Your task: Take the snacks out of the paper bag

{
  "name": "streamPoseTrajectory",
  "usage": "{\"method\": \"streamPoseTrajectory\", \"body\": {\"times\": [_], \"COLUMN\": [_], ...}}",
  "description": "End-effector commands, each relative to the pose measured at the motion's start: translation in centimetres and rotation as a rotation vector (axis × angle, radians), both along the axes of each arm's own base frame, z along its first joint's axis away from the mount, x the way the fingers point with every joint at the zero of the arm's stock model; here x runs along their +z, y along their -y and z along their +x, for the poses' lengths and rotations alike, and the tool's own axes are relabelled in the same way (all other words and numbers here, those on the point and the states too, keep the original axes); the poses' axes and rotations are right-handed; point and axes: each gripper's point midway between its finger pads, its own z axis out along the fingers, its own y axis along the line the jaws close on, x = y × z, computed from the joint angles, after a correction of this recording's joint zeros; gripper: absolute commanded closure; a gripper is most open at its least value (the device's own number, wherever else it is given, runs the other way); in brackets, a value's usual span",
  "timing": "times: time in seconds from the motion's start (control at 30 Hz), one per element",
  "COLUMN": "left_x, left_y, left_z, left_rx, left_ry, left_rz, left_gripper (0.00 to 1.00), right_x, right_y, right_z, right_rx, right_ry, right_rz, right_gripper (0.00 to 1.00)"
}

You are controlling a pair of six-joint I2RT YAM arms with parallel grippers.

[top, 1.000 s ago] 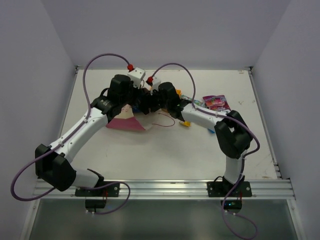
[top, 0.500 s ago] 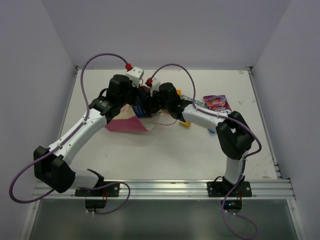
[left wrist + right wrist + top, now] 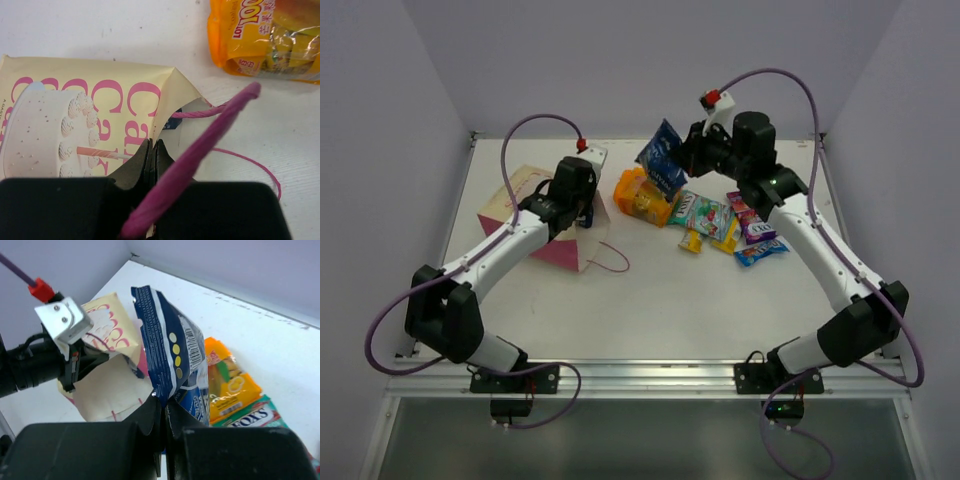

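The paper bag [image 3: 530, 215] lies on its side at the left, cream cake print [image 3: 75, 115] facing up. My left gripper [image 3: 583, 210] is shut on the rim of its mouth [image 3: 152, 150], and a pink cord handle [image 3: 200, 150] crosses in front of the jaws. A sliver of dark blue [image 3: 173, 125] shows inside the mouth. My right gripper [image 3: 683, 160] is shut on the right-hand edge of a dark blue bag [image 3: 662, 158], held in the air above the table [image 3: 170, 350]. Other snacks lie on the table: orange-yellow [image 3: 640, 195], green [image 3: 702, 213], purple [image 3: 750, 215], small yellow [image 3: 690, 243], small blue [image 3: 761, 252].
The loose packets cluster in the middle and right of the white table [image 3: 720, 300]. Walls close it in at the back and on both sides. The bag's second cord handle [image 3: 610, 262] trails on the table toward the front. The orange packet [image 3: 265, 35] lies just past the bag's mouth.
My right gripper shut on the dark blue bag at the paper bag's mouth, then swung up and right with it. My left gripper moved left with the paper bag.
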Motion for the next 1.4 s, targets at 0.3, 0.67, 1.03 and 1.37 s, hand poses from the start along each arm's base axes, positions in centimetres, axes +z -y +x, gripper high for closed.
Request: {"method": "streamPoseTrajectory", "body": {"times": [0.3,0.67,1.03,1.37], "left_x": [3.2,6.1,6.3,7.5], "left_y": [0.7,3.3,3.5,4.0], "left_z": [-0.7,-2.7,-2.6,-2.3], "left_rx": [-0.053,-0.21,-0.209,-0.2], "left_ry": [0.06,0.075,0.069,0.073], "left_rz": [-0.079,-0.202,-0.212,-0.254], "left_gripper": [1.0,1.0,1.0,1.0], "right_x": [3.7,-13.0,-9.2,-8.5], "right_y": [6.0,12.9,9.6,-10.6], "right_z": [9.8,18.6,8.2,-3.4], "right_rx": [-0.204,-0.456,-0.406,0.113], "right_ry": [-0.02,-0.349,-0.197,-0.021], "right_rz": [0.101,0.147,0.012,0.073], "right_gripper": [1.0,0.54,0.23,0.25]}}
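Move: The right hand holds the blue packet high up; the bare table it is bound for lies roughly 22 cm ahead, 14 cm right and 33 cm down. The orange bag is 8 cm ahead and 5 cm left of this hand, the green packet 2 cm ahead and 13 cm right, both about 32 cm down; the paper bag's mouth is level with it, 19 cm left and 24 cm below. From the left hand, pinching the rim, the mouth lies 4 cm back, 4 cm right, 9 cm lower. Letting go of the blue packet beyond the other snacks, the right hand first swings forward and right with a slight rise, then drops some 27 cm while tipping about 30 degrees down, turning clockwise and opening. Still open, it turns back and sweeps left and up to the bag's mouth, the wrist swinging back too. The left hand keeps its pinch on the rim, drawing it about 5 cm up, then right and back. ##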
